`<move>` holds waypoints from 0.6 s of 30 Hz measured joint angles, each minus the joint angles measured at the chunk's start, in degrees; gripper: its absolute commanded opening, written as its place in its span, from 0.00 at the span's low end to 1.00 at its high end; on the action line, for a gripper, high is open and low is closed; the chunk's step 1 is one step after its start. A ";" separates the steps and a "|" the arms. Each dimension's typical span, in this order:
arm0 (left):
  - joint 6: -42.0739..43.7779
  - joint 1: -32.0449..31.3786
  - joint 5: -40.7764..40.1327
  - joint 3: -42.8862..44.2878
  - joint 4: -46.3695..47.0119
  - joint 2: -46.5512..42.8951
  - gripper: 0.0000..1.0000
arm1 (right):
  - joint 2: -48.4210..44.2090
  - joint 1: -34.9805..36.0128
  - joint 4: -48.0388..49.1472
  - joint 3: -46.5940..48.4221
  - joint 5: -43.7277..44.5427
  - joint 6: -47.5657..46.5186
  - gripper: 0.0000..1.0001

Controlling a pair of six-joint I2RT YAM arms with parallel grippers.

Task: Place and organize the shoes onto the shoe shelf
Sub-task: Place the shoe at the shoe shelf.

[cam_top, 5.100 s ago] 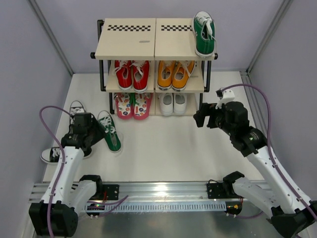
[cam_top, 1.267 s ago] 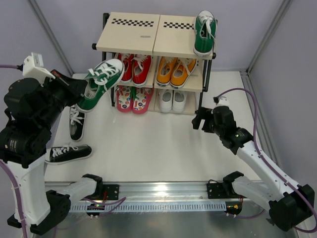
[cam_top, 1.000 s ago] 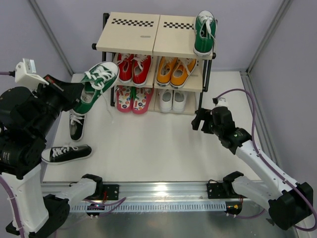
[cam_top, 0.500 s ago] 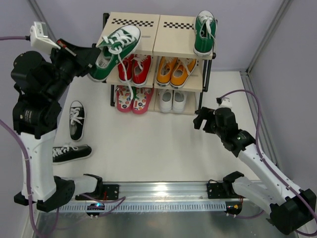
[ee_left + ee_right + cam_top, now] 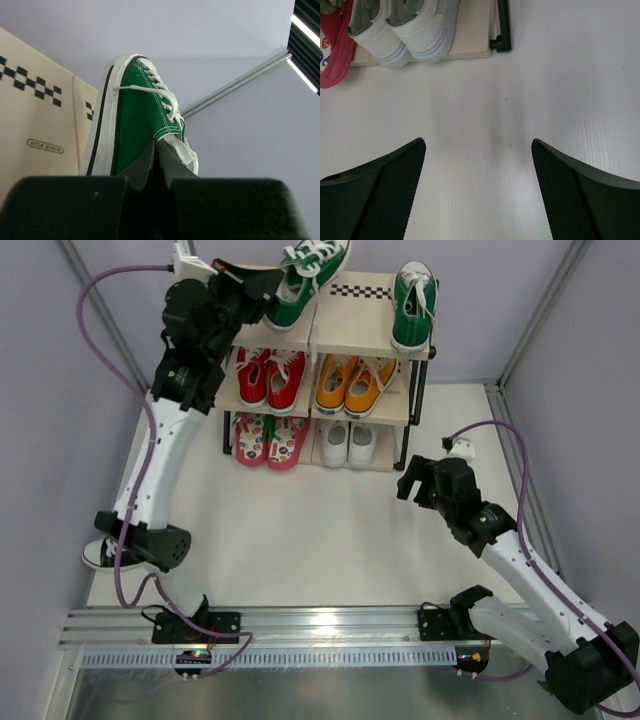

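My left gripper (image 5: 268,285) is raised over the left half of the shoe shelf's top board (image 5: 345,332) and is shut on the heel of a green white-laced sneaker (image 5: 312,270). The left wrist view shows this gripper (image 5: 156,148) pinching the heel rim of that sneaker (image 5: 132,125), which hangs above the checkered board (image 5: 35,115). The other green sneaker (image 5: 412,308) rests on the top right. Pink flip-flops (image 5: 268,440) and white shoes (image 5: 350,443) fill the bottom tier. A black sneaker (image 5: 97,554) peeks out behind my left arm. My right gripper (image 5: 413,480) hovers open and empty, low over the table.
A red pair (image 5: 268,380) and an orange pair (image 5: 352,385) sit on the middle tier. In the right wrist view the white shoes (image 5: 405,30), a flip-flop edge (image 5: 332,55) and the rack's black foot (image 5: 502,30) lie ahead of the right gripper (image 5: 478,145).
My left arm has lifted the green sneaker from the floor at the left, up and rightward to above the top board. The right arm has barely moved.
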 measured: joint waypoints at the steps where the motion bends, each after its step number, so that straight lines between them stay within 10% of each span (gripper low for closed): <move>1: -0.57 -1.36 -1.55 1.14 1.14 2.19 0.00 | -0.04 -0.02 -0.17 0.00 0.33 0.00 0.91; 18: -5.92 -13.38 -21.16 6.91 9.77 14.91 0.00 | -4.37 -0.02 -2.86 0.00 2.36 0.24 0.91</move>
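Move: The left hand holds a green shoe over the left half of the shelf top. The free place for it, just left of the green shoe already standing there, lies some 18 cm right, 11 cm ahead and 10 cm below; that standing shoe is about 27 cm right and 11 ahead. On the tier beneath, the yellow shoes sit roughly 15 cm right and 8 ahead, the red pair 3 left and 8 ahead. From the right hand, the place is about 28 cm ahead, 13 left and far above. Keeping its pinch on the green shoe by the collar, the left hand carries it about 9 cm to the right across the shelf top towards the standing green shoe, at first also forward and down some 5 cm each. It then lifts again by about 2 cm and eases back slightly, while the wrist rolls its left side down some 10 degrees. ##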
